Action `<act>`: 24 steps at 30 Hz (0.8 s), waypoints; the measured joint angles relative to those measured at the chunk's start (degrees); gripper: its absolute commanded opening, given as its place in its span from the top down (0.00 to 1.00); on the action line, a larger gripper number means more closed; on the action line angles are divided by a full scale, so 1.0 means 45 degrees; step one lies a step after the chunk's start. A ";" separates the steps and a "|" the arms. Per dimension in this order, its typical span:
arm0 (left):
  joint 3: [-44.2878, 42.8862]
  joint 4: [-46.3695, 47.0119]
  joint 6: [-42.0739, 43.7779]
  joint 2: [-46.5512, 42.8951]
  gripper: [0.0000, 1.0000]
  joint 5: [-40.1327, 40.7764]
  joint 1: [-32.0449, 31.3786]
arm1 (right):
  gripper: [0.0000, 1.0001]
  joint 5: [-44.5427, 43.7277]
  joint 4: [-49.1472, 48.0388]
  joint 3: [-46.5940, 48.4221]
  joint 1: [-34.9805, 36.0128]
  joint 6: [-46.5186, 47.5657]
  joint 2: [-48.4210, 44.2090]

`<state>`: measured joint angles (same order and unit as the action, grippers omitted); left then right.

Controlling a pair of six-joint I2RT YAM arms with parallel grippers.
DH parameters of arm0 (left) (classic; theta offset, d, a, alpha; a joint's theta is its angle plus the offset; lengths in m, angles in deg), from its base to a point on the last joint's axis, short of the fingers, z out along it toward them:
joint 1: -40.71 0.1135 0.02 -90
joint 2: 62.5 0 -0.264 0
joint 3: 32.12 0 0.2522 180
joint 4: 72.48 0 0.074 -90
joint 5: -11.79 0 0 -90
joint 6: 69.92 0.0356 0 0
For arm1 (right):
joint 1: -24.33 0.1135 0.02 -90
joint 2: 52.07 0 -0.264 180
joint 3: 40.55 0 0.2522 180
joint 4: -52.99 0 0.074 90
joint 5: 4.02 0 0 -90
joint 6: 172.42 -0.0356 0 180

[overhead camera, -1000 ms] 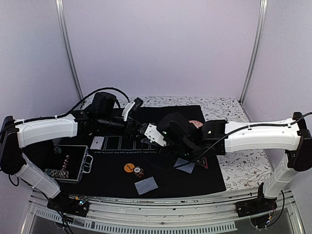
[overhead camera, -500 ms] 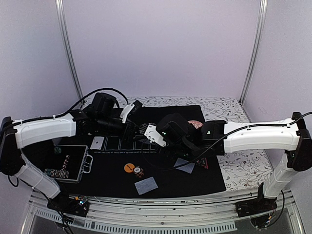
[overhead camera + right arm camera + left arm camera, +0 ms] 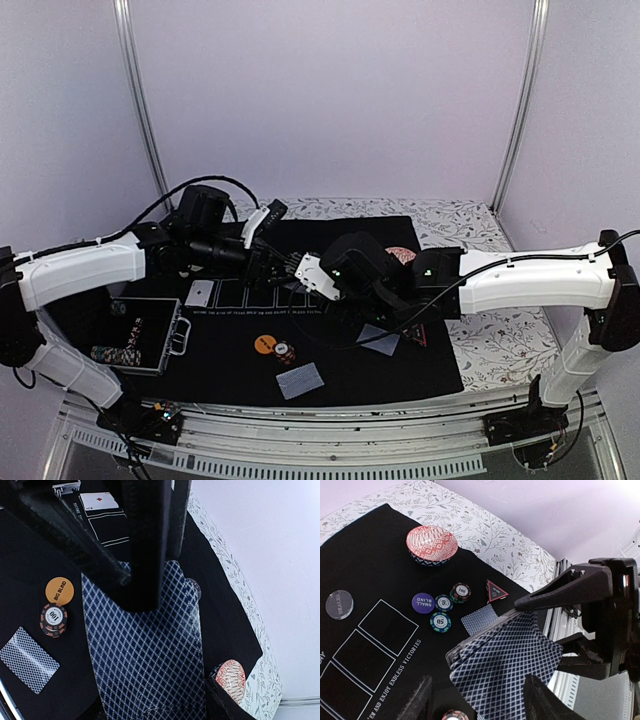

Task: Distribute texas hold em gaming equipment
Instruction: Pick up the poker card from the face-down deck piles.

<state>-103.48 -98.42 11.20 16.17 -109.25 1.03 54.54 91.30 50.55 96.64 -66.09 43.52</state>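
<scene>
My right gripper is shut on a deck of playing cards with blue diamond backs, held above the black mat. My left gripper faces it with its fingers either side of the deck's top card; a gap shows at its left finger, so it is open. On the mat lie an orange disc beside a chip stack, a purple disc with striped chips, a red-edged triangle marker, face-down cards and a face-up card.
A red patterned bowl stands at the mat's far right. An open metal chip case sits at the near left. A clear round disc lies beside the printed card boxes. The two grippers meet over the mat's middle.
The left arm has shifted a little to the left and back, its gripper still at the deck. The right arm and the deck have not moved.
</scene>
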 measured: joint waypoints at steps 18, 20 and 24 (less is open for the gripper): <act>-0.0340 -0.0466 -0.0418 0.0962 0.83 -0.2030 0.0612 | 0.49 0.0000 -0.0039 -0.0015 0.0005 -0.0005 0.0005; -0.0340 -0.0515 -0.0364 0.0850 0.86 -0.2064 0.0612 | 0.49 0.0000 -0.0044 -0.0015 0.0005 -0.0005 0.0005; -0.0340 -0.0646 -0.0214 0.0656 0.95 -0.2064 0.0607 | 0.49 0.0000 -0.0044 -0.0015 0.0005 -0.0005 0.0005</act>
<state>-105.01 -101.33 10.24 19.12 -118.54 3.76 54.54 91.11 50.49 96.67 -66.11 43.54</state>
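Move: The face-down deck is already held in the air by the right gripper. Its middle is about 4 cm right, 2 back and 2 below the left hand, and some 2 ahead, 2 left and 1 below the right hand. On the table, about 18 cm below the left hand, the black-orange chip stack lies about 10 cm back and 2 left, the big blind button 8 back and 6 left, and the loose face-down cards 16 back, straight in line. Bring the left gripper about 2 cm down and 1 cm forward over the free end of the deck, then draw it back some 1.5 cm and lift it about 1 cm, rolling the wrist roughly 10 degrees so its forward side dips. Close the fingers from well open to nearly shut, pinching the top card near its free end. Keep the right gripper still, clamping the deck. ##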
